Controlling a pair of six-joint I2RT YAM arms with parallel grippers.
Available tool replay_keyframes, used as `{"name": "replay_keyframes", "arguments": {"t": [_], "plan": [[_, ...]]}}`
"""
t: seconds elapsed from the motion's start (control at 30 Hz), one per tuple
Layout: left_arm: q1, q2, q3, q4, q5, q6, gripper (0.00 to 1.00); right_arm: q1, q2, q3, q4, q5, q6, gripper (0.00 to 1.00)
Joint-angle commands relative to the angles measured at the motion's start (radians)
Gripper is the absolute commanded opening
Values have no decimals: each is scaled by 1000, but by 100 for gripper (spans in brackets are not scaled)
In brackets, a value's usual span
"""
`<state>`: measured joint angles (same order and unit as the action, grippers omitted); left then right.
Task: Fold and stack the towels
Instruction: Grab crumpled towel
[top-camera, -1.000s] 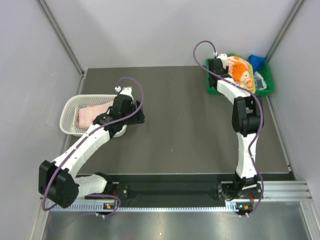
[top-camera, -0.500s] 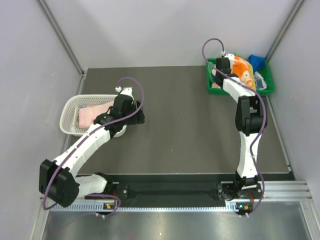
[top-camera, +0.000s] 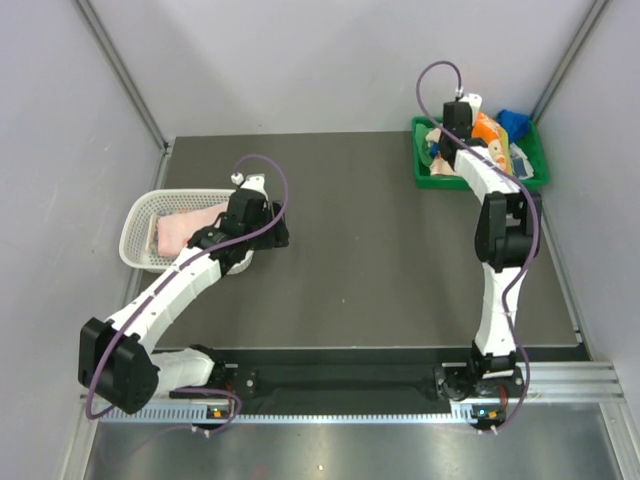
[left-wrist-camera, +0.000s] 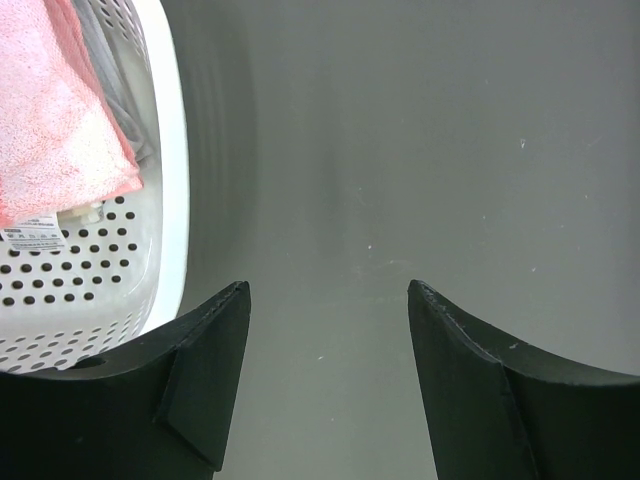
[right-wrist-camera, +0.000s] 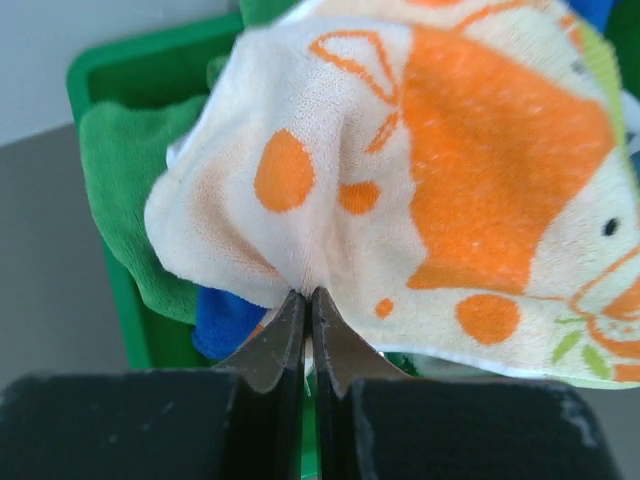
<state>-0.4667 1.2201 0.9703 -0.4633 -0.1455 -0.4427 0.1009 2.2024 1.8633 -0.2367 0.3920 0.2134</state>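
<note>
My right gripper (right-wrist-camera: 310, 293) is shut on a pinch of the orange-patterned towel (right-wrist-camera: 440, 160), which lies bunched over the green tray (right-wrist-camera: 110, 70). Under it show a green cloth (right-wrist-camera: 125, 170) and a blue cloth (right-wrist-camera: 225, 320). From above, the right gripper (top-camera: 450, 140) sits over the tray (top-camera: 425, 180) with the orange towel (top-camera: 487, 135) and a blue towel (top-camera: 515, 121) to its right. My left gripper (left-wrist-camera: 328, 300) stands open over bare table, just right of the white basket (left-wrist-camera: 170, 200). A folded pink towel (left-wrist-camera: 60, 120) lies in that basket on a grey one (left-wrist-camera: 110, 70).
The white perforated basket (top-camera: 135, 235) stands at the table's left, the green tray at the back right corner. Grey walls close in the table on three sides. The left gripper (top-camera: 272, 232) hovers beside the basket's right rim.
My right arm has reached farther back into the green tray and its jaws have closed on the orange-patterned towel. The left arm has stayed where it was.
</note>
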Motion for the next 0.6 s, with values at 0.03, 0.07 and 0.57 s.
{"name": "replay_keyframes", "arguments": {"t": [0.03, 0.07, 0.57], "plan": [[-3, -2, 11, 41, 4, -1, 69, -27, -132, 97, 36, 4, 0, 0], [-3, -2, 11, 43, 3, -2, 68, -26, -135, 103, 37, 1, -3, 0], [-4, 7, 22, 48, 12, -8, 67, -32, -236, 134, 96, 4, -40, 0]]}}
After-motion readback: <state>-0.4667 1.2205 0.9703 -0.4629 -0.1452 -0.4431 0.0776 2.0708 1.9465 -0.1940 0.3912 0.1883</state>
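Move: In the left part of the green bin the right hand already pinches the crumpled orange-and-white towel; its bulk lies about 7 cm right, 2 cm ahead and slightly below. The bin's middle is level ahead, 8 cm right; the blue cloth 16 cm right and 6 cm ahead, the green cloth 6 cm left, 1 cm ahead, both lower. From the idle left hand, the towel is about 26 cm ahead, 52 cm right, and lower. Lifting almost straight up by about 12 cm, the right hand hauls the pinched corner of the towel away from the green bin, quickly at first and then easing off. The wrist tips the fingers up some 15 degrees on the way, and they stay shut on the cloth. ##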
